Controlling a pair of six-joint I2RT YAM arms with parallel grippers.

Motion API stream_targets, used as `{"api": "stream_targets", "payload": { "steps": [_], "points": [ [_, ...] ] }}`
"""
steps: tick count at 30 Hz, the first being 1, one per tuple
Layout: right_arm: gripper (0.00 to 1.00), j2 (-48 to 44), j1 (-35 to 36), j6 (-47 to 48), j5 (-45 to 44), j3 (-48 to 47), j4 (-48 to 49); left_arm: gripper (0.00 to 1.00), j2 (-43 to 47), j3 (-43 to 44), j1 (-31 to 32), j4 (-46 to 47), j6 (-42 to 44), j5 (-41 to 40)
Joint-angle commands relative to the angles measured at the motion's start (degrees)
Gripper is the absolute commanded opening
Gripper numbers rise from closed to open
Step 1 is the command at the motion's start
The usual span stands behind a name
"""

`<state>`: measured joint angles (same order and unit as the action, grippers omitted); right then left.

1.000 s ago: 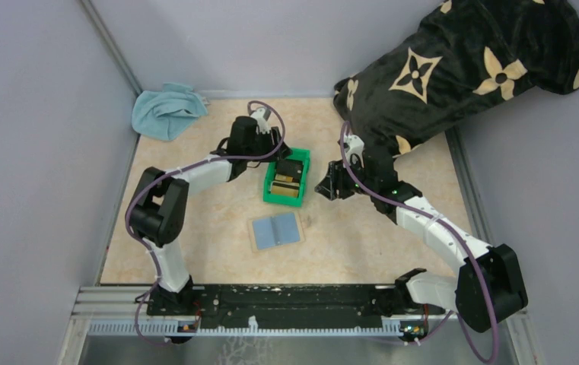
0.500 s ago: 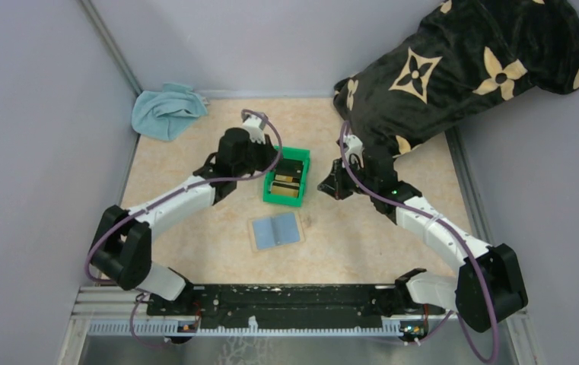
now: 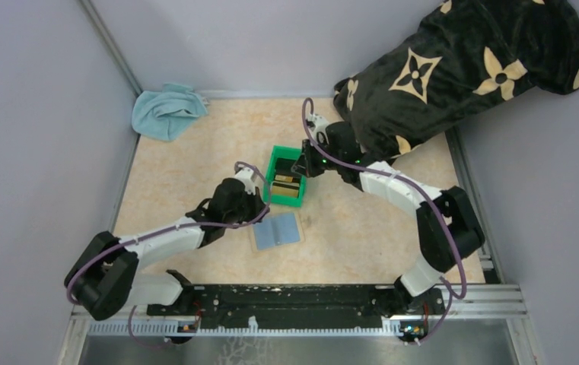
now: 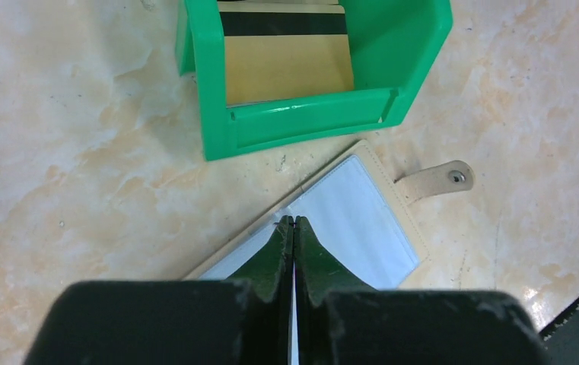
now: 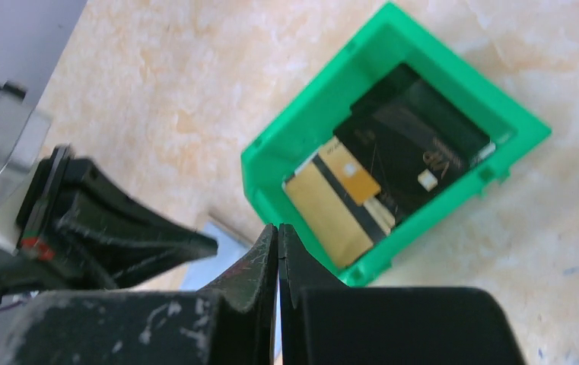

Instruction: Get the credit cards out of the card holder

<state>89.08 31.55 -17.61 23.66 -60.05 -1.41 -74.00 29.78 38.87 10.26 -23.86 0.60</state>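
Observation:
The card holder (image 3: 276,230) lies open and flat on the table, blue-grey face up with a tan edge and snap tab (image 4: 438,179). Gold-tan and black credit cards (image 3: 287,185) lie in the green bin (image 3: 278,155) just beyond it. The left wrist view shows a gold card (image 4: 286,72). The right wrist view shows a black card (image 5: 415,137) partly over a gold one (image 5: 332,209). My left gripper (image 4: 294,220) is shut and empty, its tips over the holder's (image 4: 354,220) middle fold. My right gripper (image 5: 278,226) is shut and empty, above the bin's (image 5: 309,129) far end.
A light blue cloth (image 3: 166,110) is bunched in the far left corner. A large black bag with tan flower marks (image 3: 461,68) fills the far right corner, close behind my right arm. Grey walls close in the left, back and right sides.
My left arm drew back from beside the bin to over the card holder and its jaws shut. My right arm swung left to the bin's far end and shut too.

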Motion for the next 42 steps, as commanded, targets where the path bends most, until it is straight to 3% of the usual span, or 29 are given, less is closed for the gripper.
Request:
{"api": "stream_targets", "payload": {
  "steps": [1,10,13,15,18,23,42],
  "points": [
    [0.00,3.9,1.5,-0.2,0.3,-7.2,2.4,0.04,4.7,-1.8,-0.1,0.8,-1.1,-1.0],
    [0.01,-3.7,7.4,0.1,0.5,6.8,6.4,0.00,4.5,-11.2,0.0,5.3,-5.8,4.7],
    [0.06,-7.7,10.2,0.1,-1.5,12.0,6.6,0.00,3.3,-14.2,0.1,8.2,-7.1,5.9],
    [0.14,-10.7,11.3,-0.9,-2.5,15.6,7.2,0.00,2.7,-15.4,0.2,9.1,-7.8,6.3],
    [0.33,-13.3,11.8,-2.6,-3.7,20.6,8.9,0.00,2.3,-16.8,0.5,9.5,-8.5,6.1],
    [0.45,-12.9,11.9,-4.8,-4.8,26.0,12.3,0.00,1.4,-17.1,0.6,9.3,-8.4,5.7],
    [0.43,0.9,17.2,-5.2,-7.2,24.6,18.0,0.00,-0.3,-17.1,0.7,10.4,-9.6,5.8]
  ]
}}
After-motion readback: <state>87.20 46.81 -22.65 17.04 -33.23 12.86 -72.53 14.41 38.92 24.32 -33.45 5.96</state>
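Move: The open card holder's middle lies about 4 cm back, 3 cm right and 5 cm below my left hand. From my right hand it is some 12 cm back, 5 cm left and 14 cm down, with its snap strap about 9 cm back and 3 cm right. The green box sits roughly 12 cm ahead and 5 cm right of my left hand, or 4 cm ahead and 3 cm left of my right. After a little sweep left over the green box, I bring my right hand back about 14 cm and down 13, past the box to the holder's right side, opening the fingers nearly halfway so they straddle the near corner of its blue sleeve. My left hand, fingers kept shut, rises slightly, drops back and down about 5 cm each way onto the left half of the sleeve and stays there. ##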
